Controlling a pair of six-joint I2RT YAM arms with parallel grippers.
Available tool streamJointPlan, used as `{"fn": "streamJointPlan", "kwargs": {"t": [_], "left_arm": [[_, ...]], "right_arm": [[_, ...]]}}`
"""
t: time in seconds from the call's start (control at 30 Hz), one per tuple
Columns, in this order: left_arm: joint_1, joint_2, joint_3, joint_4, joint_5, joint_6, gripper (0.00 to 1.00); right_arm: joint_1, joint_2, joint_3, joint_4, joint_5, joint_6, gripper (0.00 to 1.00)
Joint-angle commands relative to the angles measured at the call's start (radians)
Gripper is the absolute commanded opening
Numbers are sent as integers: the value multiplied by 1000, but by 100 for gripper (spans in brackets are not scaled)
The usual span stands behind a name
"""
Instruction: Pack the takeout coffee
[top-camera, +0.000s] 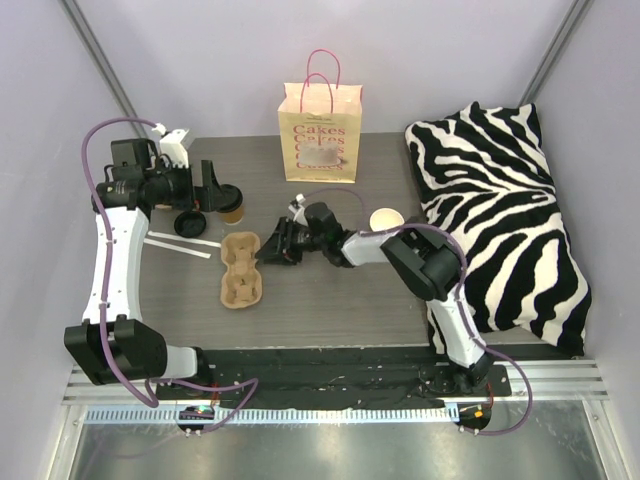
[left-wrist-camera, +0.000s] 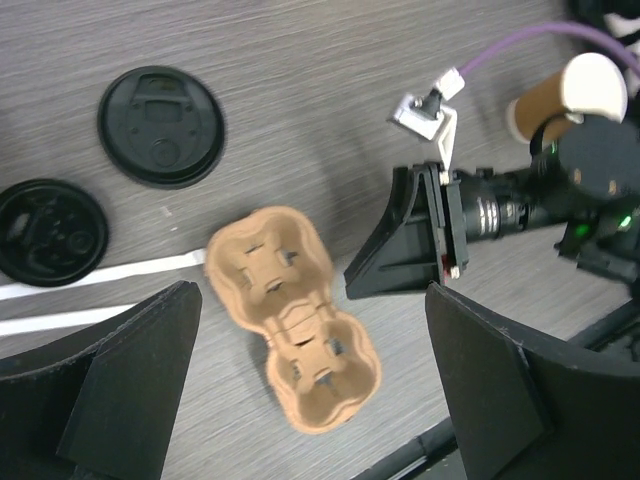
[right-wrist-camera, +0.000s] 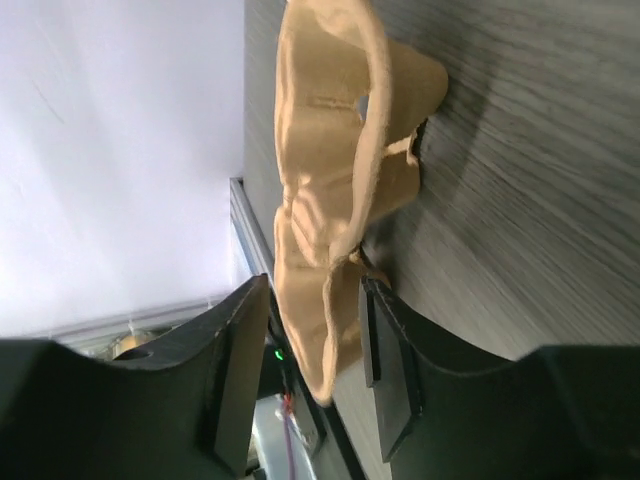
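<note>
A tan pulp cup carrier (top-camera: 241, 268) lies on the table left of centre. It also shows in the left wrist view (left-wrist-camera: 292, 315) and the right wrist view (right-wrist-camera: 330, 200). My right gripper (top-camera: 268, 250) is low at the carrier's right edge. In the right wrist view the right gripper (right-wrist-camera: 315, 370) is open, with one finger on each side of the rim. My left gripper (top-camera: 215, 190) is raised above the table, open and empty (left-wrist-camera: 310, 400). A brown coffee cup (top-camera: 232, 208) stands beside it. A second cup (top-camera: 386, 220) stands near the right arm.
A black lid (left-wrist-camera: 161, 125) (left-wrist-camera: 48, 232) and white strips (top-camera: 180, 243) lie left of the carrier. A "Cakes" paper bag (top-camera: 320, 130) stands at the back centre. A zebra pillow (top-camera: 500, 210) fills the right side.
</note>
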Motion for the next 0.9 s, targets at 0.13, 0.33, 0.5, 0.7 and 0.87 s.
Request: {"fn": "streamJointPlan", "kwargs": {"t": [0.13,0.33,0.5,0.7,0.87], "left_arm": [[-10,-26,-26,103,217,-62,100],[-24,-49,-40,135,203,-62,100],[-24,-52,-42,147,150,-88,100],[-24,-52,-17,140,96,-102,100],[-25,-47,-31,144,11,-110,100]], "right_arm": [[-259,-319,372,-843,-182,-795,58],[-367,-307,777,-1070,125,-1208,80],[-372,-195,997,-1072,281,-1377,84],[-372,-22,1215,-1132,299,-1555,88],[-372,2,1164,-1092,289,-1599,90]]}}
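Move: The paper bag I'm heading for stands about 32 cm ahead of my right hand and 14 cm to its right, its middle some 7 cm higher. The cup carrier lies just to this hand's left, about 7 cm off and 2 cm nearer me; the open cup stands 28 cm to its right, 6 cm farther out. From my left hand the bag is roughly 28 cm ahead, 27 cm to the right and 13 cm lower. I lift my right hand off beside the carrier and sweep it quickly up, forward and to the right towards the bag, rising about 34 cm before sinking some 7 cm near its right side. On the way I roll the wrist nearly 90 degrees, so the fingers swing from leftward to forward-left, and spread from half to almost wide open. My empty left hand shifts about 3 cm right, then eases partway back. ##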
